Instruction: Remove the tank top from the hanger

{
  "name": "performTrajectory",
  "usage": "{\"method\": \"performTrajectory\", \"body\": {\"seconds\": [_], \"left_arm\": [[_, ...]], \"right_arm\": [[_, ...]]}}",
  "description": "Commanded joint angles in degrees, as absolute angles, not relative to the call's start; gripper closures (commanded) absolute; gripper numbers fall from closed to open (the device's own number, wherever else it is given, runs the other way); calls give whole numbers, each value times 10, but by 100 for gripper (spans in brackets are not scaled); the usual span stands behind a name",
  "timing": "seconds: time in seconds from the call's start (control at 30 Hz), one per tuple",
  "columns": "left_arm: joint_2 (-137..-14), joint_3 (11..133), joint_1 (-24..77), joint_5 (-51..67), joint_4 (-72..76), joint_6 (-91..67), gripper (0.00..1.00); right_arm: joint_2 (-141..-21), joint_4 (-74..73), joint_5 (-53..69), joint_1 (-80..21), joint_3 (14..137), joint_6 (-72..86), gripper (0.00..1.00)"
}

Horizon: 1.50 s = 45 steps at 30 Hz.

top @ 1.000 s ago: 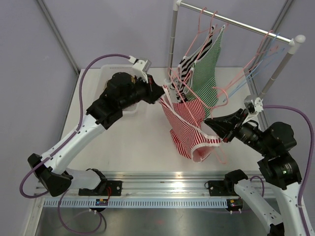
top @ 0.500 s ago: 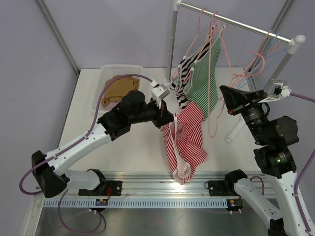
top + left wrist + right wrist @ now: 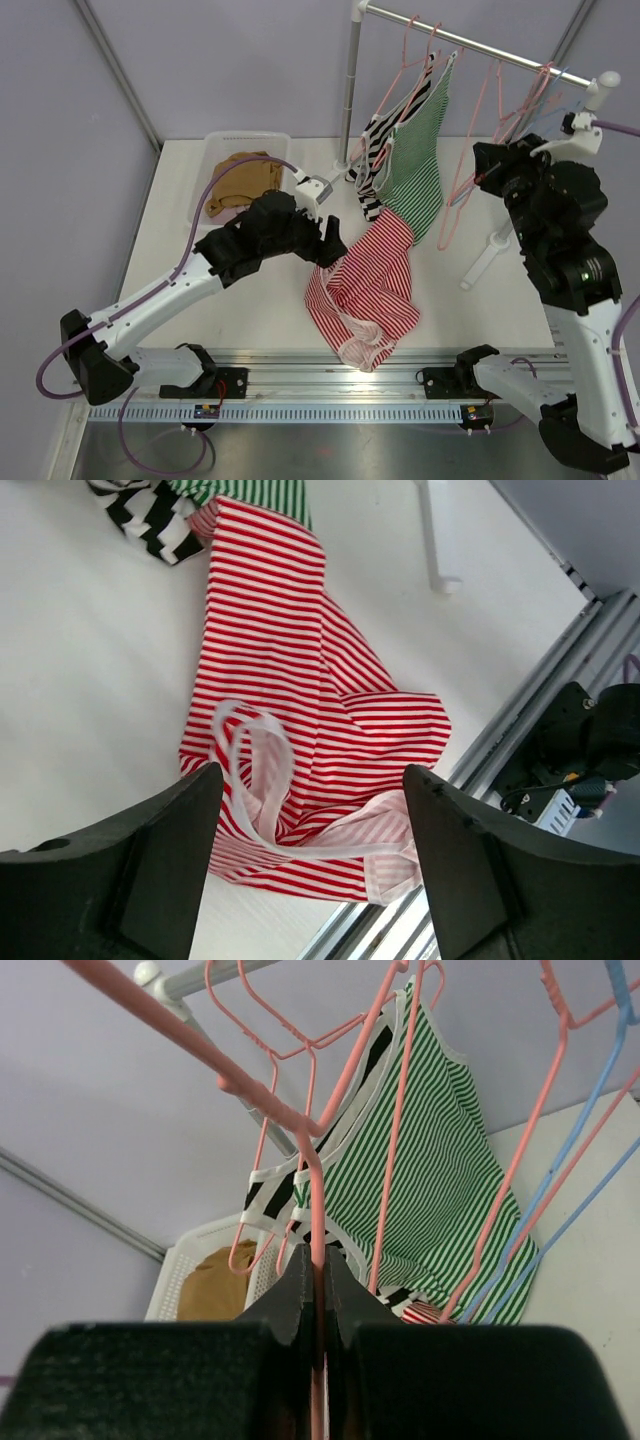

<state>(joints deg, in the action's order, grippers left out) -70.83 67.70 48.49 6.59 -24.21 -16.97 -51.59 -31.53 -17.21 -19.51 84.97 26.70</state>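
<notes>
The red-and-white striped tank top [image 3: 370,285] lies crumpled on the white table, near its front edge, free of any hanger. My left gripper [image 3: 330,243] hovers just left of and above it, open, with nothing between its fingers. In the left wrist view the tank top [image 3: 320,710] fills the gap under the left gripper [image 3: 312,780]. My right gripper [image 3: 482,168] is raised beside the rack, shut on a bare pink hanger [image 3: 455,205]. The right wrist view shows that hanger's wire [image 3: 312,1160] pinched in the right gripper [image 3: 320,1265].
A clothes rail [image 3: 480,45] on white posts carries a green-striped top [image 3: 418,170], a black-and-white striped top [image 3: 375,150] and several pink and blue hangers. A white basket [image 3: 250,137] with a brown garment [image 3: 240,178] stands at the back left.
My left gripper opened and let go of the tank top, which dropped onto the table. My right gripper rose toward the rail with the bare pink hanger.
</notes>
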Motion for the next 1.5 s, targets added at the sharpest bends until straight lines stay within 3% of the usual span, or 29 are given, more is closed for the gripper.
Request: {"method": "performTrajectory", "body": {"seconds": [0.0,0.27,0.37,0.53,0.7,0.87,1.13,1.2,1.3,1.37,1.47], "left_arm": [[-658,703,486,7,-282,-181,21],[-581,717,495,-69,-392,-180,12],[-542,711,495,-80,-404,-174,1],[-522,700,495,-87,-410,-169,1],[-528,688,495,-68,-397,-175,1],[-529,658,500,-35,-345,-194,1],[-569,610,535,-33,-255,-214,1],[-591,600,550,-30,-237,-217,1],[-630,593,581,-40,-200,-217,1],[-653,591,597,-50,-184,-217,1],[-714,602,627,-81,-176,-214,1]], "right_arm": [[-597,-351,-207,-199,937,232,100],[-739,-396,-200,-160,1077,214,100],[-765,-389,-207,-126,1089,217,100],[-803,-391,-185,-78,1100,221,100],[-792,-361,-172,-69,1029,224,100],[-769,-338,-166,-69,955,229,100],[-752,-328,-163,-67,933,220,100],[-750,-330,-157,-66,937,213,65],[-740,-344,-157,-66,954,209,35],[-724,-348,-146,-66,962,204,25],[-701,-353,-120,-66,963,199,21]]}}
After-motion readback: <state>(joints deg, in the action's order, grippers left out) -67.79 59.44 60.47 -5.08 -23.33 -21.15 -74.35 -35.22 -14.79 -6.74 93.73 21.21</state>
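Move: The bunched red-striped tank top on the table lies about 6 cm right of my open left hand, 2 cm ahead and 24 cm below. From this hand the hanging green-striped top is some 26 cm ahead and 16 right, nearly level; the basket is about 35 cm ahead, 22 left, 22 below. My right hand holds a pink hanger; its rail spot is roughly 20 cm ahead, 5 right, 12 up, with empty hangers 5 cm further right. My right hand carries the pink hanger about 13 cm forward to the rail, then some 5 cm right and 8 down, tipping its fingers down nearly 20 degrees; it opens and starts easing back. Meanwhile my left hand swings nearly 10 cm left and up, then returns right, sinking and drawing back towards the tank top, opening fully without touching it. ##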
